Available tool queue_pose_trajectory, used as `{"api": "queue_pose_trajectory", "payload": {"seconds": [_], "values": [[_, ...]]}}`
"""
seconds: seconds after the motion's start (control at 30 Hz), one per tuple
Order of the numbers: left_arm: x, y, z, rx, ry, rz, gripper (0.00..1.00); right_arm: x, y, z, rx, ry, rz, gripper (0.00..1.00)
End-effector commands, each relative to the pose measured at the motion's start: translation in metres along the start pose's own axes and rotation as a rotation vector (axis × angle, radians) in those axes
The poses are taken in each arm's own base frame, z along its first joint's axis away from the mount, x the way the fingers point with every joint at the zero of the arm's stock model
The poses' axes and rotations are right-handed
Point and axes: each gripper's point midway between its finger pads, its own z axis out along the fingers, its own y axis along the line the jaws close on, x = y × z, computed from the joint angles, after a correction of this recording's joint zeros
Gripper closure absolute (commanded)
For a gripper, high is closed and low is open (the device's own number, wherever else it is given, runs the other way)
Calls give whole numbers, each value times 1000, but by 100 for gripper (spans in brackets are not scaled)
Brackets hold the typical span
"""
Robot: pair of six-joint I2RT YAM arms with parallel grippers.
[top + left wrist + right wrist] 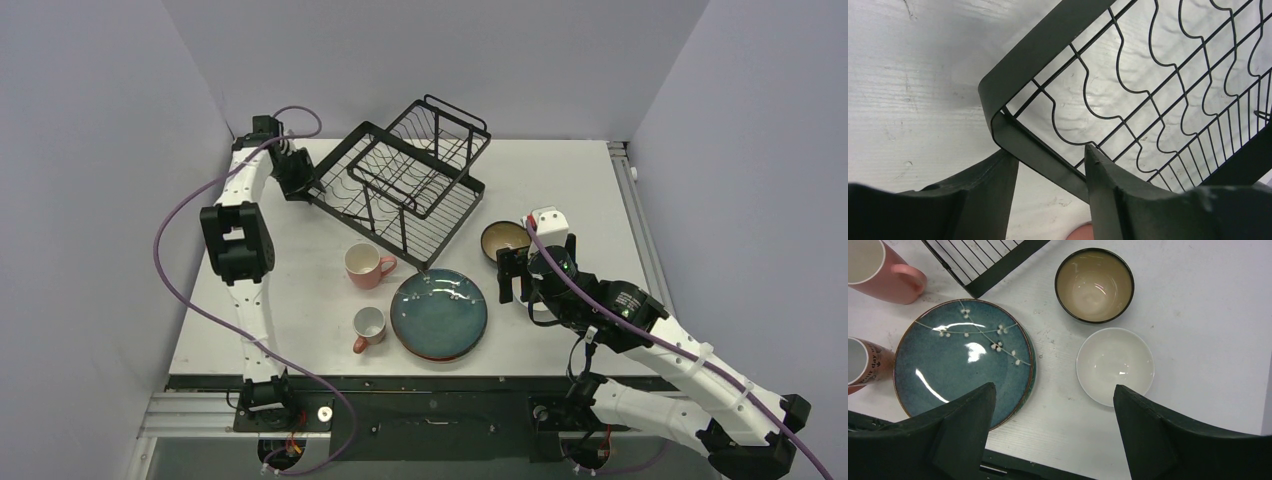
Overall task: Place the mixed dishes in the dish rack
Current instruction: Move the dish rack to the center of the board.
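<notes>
The black wire dish rack [410, 185] stands skewed at the back of the table. My left gripper [298, 183] is at its left corner; in the left wrist view the fingers [1048, 150] stand apart on either side of the rack's rim bar [1013, 75], open. A dark teal plate [438, 313] tops a stack near the front, with a pink mug [365, 265] and a white orange-handled mug [368, 327] left of it. My right gripper [1054, 387] hovers open and empty over bare table between the teal plate [963, 360] and the small white bowl [1115, 366]. The brown bowl [1094, 284] lies behind the white one.
The rim of a second plate [1032, 375] shows under the teal one. The table's front edge [1048, 471] lies well in front of my right fingers. Grey walls close in the table on the left, back and right.
</notes>
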Motion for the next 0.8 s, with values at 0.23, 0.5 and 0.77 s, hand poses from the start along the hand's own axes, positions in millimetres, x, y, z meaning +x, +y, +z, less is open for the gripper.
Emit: {"api": "queue_pose_trajectory", "payload": {"seconds": [0.23,0.5,0.77], "values": [[-13,-26,-65,38,-169,75,37,-12,3,-4,-5,-38,21,17],[16,-33,-86,61,-216,95,34,-6,7,0,-23,-35,33,17],[77,-47,-107,41,-204,148,34,2,9,4,-25,-28,50,17]]}}
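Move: About 23 cm to the left hand's right, and almost level with it in reach and height, lies the middle of the dish rack; its left corner sits right by the fingertips, which straddle the rim. The pink mug stands some 19 cm back and 13 cm right of this hand; the blue plate lies roughly 29 cm back, 32 cm right and 5 cm lower. From the right hand the rack's middle is about 34 cm ahead, 26 cm left and 16 cm lower. Opening its fingers further, from under half to about two-thirds, the left hand comes free of the dish rack's rim beside the left corner. It draws back about 8 cm and climbs some 5 cm on the way, levelling off and easing a little right at the end towards the pink mug, fingertips swinging forward by just under 10 degrees. ##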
